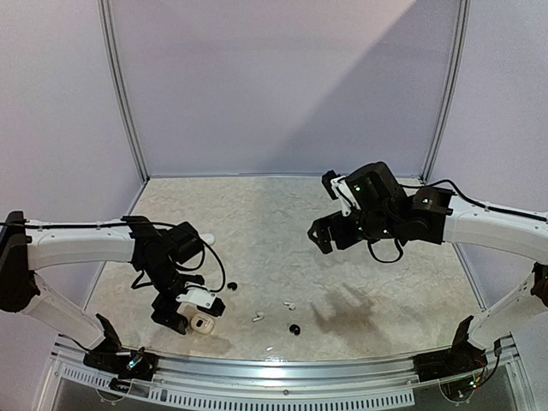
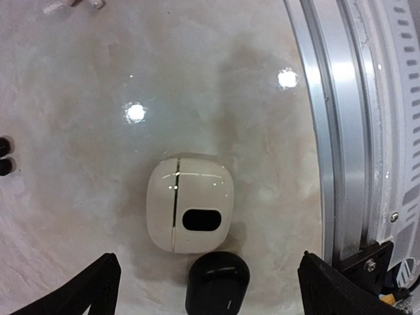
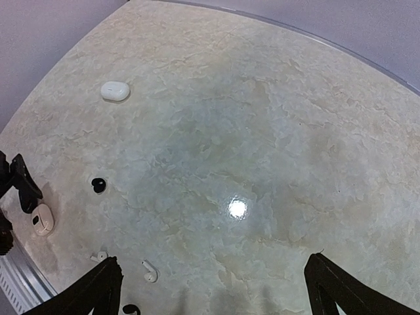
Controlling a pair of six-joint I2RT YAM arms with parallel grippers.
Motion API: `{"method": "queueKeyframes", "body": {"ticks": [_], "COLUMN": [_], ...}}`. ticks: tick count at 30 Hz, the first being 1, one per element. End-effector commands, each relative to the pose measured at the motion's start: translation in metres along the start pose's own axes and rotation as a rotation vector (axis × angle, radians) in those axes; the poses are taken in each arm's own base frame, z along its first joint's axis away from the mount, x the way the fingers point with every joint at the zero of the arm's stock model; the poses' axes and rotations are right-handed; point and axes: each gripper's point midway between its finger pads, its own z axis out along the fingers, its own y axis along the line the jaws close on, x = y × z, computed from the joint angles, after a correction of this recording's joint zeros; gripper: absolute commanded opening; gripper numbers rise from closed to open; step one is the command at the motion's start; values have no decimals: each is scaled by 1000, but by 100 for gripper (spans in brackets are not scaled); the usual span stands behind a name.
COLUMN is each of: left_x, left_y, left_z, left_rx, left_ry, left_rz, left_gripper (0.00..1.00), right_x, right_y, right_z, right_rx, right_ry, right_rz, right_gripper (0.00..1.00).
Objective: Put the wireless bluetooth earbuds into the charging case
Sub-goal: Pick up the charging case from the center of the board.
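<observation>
A white charging case lies shut on the table, and a black case touches its left side. My left gripper hovers just over both, open, with nothing gripped. From above, that gripper is at the front left beside the white case. Loose earbuds lie to its right: a black earbud, two white earbuds and another black earbud. My right gripper hangs open high over mid table. Its view shows a white earbud and a black earbud.
A second white case lies farther back on the left, partly hidden behind the left arm in the top view. The metal rail of the table's front edge runs close to the left gripper. Grey walls enclose the table.
</observation>
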Motion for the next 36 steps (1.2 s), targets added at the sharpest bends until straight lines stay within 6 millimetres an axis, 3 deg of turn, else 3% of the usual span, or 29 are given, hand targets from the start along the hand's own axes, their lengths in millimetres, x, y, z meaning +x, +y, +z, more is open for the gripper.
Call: {"method": "queueKeyframes", "body": {"ticks": [1,9,19,23,27,32,36], "left_x": [-11,-21,1,0,-4,-14,-18], "left_y": [5,11,-2,-8,-7,5,10], "left_z": [17,39,52,52,48,41,30], "left_rx": [-34,-70,-87,-87,-88,-157,-178], "left_ry": [-25,-15,24,-11,-21,-61,-67], "left_rz": [37,29,139,122,77,88,72], "left_gripper": [96,85,81,54,50,27,19], "right_x": [4,24,21,13,7,9,3], "right_y": [-1,-2,0,3,16,26,35], "right_z": [-1,-2,-9,-6,1,15,17], "right_rx": [5,-4,-18,-20,-54,-80,-104], "right_ry": [0,18,10,0,13,40,40], "right_rz": [45,100,117,104,86,59,58], "right_gripper": [99,99,99,99,99,99,99]}}
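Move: The cream charging case lies almost under the open left hand, its middle about 4 cm below, some 2 cm to the right and 1 cm back. The black case stands 6 cm to the left of the cream one and level with it; the black earbuds are about 9 cm ahead of the left hand and 8 cm to its right, the white earbuds 2 cm ahead and 15 cm right. From the right hand the cream case is roughly 26 cm left, 15 cm back and 20 cm below. The left fingers come to pinch the cream case, one on its far, lid side and one on its near side: the open hand sinks about 4.5 cm while easing 1 to 2 cm to the right, tips swinging slightly forward, then the fingers close to half their opening and the hand barely starts up again. The empty, open right hand shifts about 2 cm left and 2 cm down. ##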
